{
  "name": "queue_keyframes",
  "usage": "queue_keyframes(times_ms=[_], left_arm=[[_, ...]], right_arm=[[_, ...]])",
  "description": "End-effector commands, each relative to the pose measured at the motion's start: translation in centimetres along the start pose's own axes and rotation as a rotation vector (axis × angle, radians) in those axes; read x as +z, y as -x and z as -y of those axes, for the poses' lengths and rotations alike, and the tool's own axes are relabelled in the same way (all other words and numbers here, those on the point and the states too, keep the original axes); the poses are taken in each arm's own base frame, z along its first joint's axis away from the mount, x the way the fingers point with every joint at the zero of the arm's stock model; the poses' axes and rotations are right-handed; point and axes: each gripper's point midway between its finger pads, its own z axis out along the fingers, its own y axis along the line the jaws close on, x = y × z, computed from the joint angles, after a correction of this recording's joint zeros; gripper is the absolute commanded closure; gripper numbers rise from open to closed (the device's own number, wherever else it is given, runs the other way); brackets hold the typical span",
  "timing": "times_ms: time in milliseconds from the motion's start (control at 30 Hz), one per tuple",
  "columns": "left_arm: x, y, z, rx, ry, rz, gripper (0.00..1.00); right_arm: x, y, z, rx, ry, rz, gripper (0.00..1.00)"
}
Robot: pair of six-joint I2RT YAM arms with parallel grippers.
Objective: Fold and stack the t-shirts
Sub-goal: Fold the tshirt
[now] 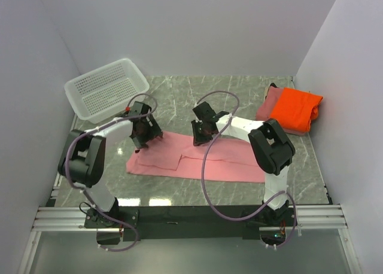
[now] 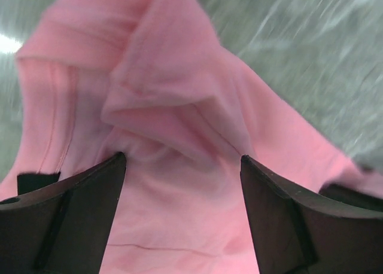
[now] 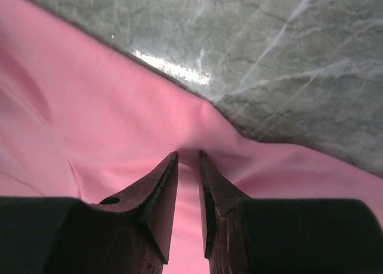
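Note:
The light pink t-shirt [image 1: 197, 158] lies flat across the middle of the marble table. My left gripper [image 1: 143, 140] is over its far left corner, jaws open wide astride a bunched fold of pink cloth [image 2: 179, 124]. My right gripper [image 1: 203, 136] is at the shirt's far edge near the middle, nearly closed and pinching a ridge of the pink shirt [image 3: 190, 157] where it meets the table. The bright orange t-shirt [image 1: 294, 108] lies folded at the far right on top of the dusty rose t-shirt [image 1: 270, 100].
A white perforated plastic basket [image 1: 108, 89] stands at the far left corner. Grey walls enclose the table on three sides. The black mounting rail [image 1: 191, 214] runs along the near edge.

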Motion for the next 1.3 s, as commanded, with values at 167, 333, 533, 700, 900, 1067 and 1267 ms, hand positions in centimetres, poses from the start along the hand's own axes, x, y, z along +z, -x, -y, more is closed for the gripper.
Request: queue_keyframes(times_ms=[167,333,533,700,900,1067,1267], left_arm=[[3.9,4.9,1.3,0.135,0.142,0.049,0.16],[5.0,8.1,5.2,0.172,0.098,0.073,0.15],[5.0,11.2,9.1,0.202,0.044,0.108,0.16],[1.2,13.5,11.7,0.196,-0.024,0.179,0.15],[-2.4,11.3,11.1,0.150,-0.089,0.154,0.15],[-2.0,6.4,7.1,0.131,-0.054,0.072,0.16],[0.6,2.5,4.4,0.143,-0.006,-0.031,0.16]], right_arm=[[-1.6,-4.1,2.0,0.057,-0.073,-0.101,0.72],[-2.5,-4.1,0.0,0.057,-0.031,-0.104,0.72],[-5.4,-1.6,-0.3,0.067,-0.061,-0.018,0.72],[-9.0,-0.2,1.0,0.053,-0.104,0.049,0.72],[-10.4,-3.0,5.5,0.083,-0.207,0.042,0.72],[-10.1,-6.1,8.3,0.139,-0.244,0.018,0.72],[-9.2,-8.3,10.4,0.186,-0.297,0.000,0.72]])
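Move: The folded pink t-shirt lies under both hands, a centimetre or so below them. Its middle is about 18 cm right of and 6 cm nearer than the left hand; from the right hand it is 6 cm back and about 1 cm left. The shirt's black tag sits some 5 cm left and 3 cm back of the left hand, and the white basket about 17 cm left and 20 cm ahead of that hand. Left hand pushes the t-shirt some 15 cm forward, right drags back; both lift, retreat, lower, right swinging rightward. ##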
